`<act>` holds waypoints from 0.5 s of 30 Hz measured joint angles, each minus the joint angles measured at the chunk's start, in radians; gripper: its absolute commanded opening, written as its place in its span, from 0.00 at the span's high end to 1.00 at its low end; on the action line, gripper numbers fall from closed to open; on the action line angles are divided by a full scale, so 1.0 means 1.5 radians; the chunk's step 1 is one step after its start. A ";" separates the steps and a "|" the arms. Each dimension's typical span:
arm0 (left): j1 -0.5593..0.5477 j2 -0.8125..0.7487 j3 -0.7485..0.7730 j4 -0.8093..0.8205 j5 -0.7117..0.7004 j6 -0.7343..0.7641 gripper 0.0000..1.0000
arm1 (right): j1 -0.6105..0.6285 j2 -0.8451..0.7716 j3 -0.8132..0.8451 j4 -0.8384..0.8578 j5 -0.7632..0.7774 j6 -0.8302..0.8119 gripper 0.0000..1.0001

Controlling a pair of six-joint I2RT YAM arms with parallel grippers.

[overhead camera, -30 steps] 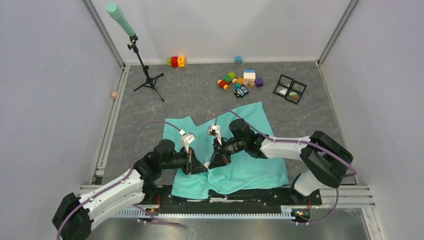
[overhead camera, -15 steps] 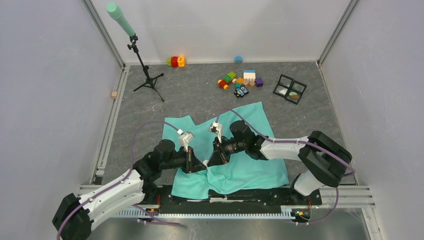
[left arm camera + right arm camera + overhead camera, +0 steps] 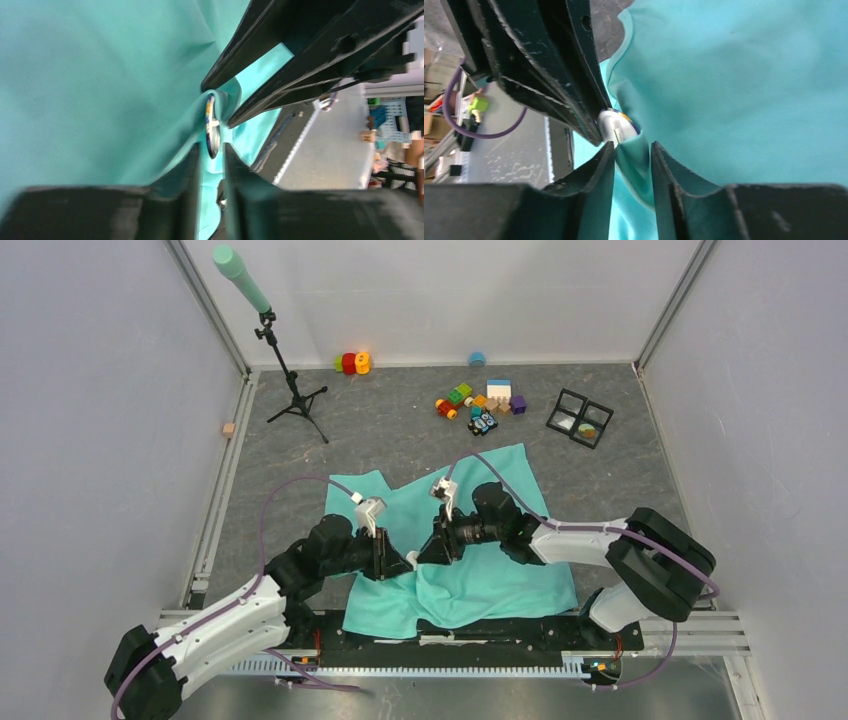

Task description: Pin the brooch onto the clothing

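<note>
The clothing (image 3: 490,580), a mint-green T-shirt, lies spread on the grey mat in front of both arm bases. My left gripper (image 3: 405,565) and right gripper (image 3: 424,558) meet tip to tip over its near middle. The brooch (image 3: 212,130), a small round silver disc seen edge-on, sits against a raised fold of the clothing (image 3: 100,75). The left gripper (image 3: 212,150) stands narrowly open, the disc's lower rim between its tips. In the right wrist view the brooch (image 3: 616,125) shows at the left fingers' tips. The right gripper (image 3: 633,147) is open, with a loose fold of the clothing (image 3: 749,75) between its fingers.
A tripod (image 3: 290,390) holding a mint-green foam-tipped pole stands at the back left. Toy blocks (image 3: 480,400) and a black four-cell tray (image 3: 580,417) lie at the back right. Small coloured toys (image 3: 350,362) sit by the back wall. A metal rail (image 3: 450,640) runs along the near edge.
Both grippers' jaws have parted a little. The right wrist has drawn slightly to the right and the left wrist has moved back a touch; their tips stay together over the fold.
</note>
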 measured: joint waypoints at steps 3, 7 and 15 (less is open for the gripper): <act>-0.001 0.005 0.012 -0.025 -0.015 0.002 0.35 | -0.016 -0.024 -0.012 0.000 0.013 -0.001 0.47; -0.001 0.010 0.042 -0.080 -0.037 0.007 0.13 | -0.036 -0.065 -0.013 -0.012 0.030 -0.012 0.37; 0.005 0.022 0.195 -0.222 -0.136 0.018 0.00 | -0.093 -0.170 0.035 -0.185 0.138 -0.082 0.20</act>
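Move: The brooch is right at both sets of fingertips. It lies about 2 cm to the left hand's right, 1 cm ahead and a little below; from the right hand it is some 2 cm left and 1 cm back. From the right hand, the middle of the clothing spreads about 6 cm right and 1 cm ahead, roughly 6 cm lower, and the small black toy stands some 32 cm ahead and 15 cm right. Forward, up and off to the right, the right hand pulls about 10 cm away from the brooch, turning some 15 degrees clockwise as its fingers let go of the gathered cloth and spread well apart. The left hand opens wide from nearly shut, frees the brooch, then lifts about 5 cm and draws some 3 cm forward with a slight left shift. ##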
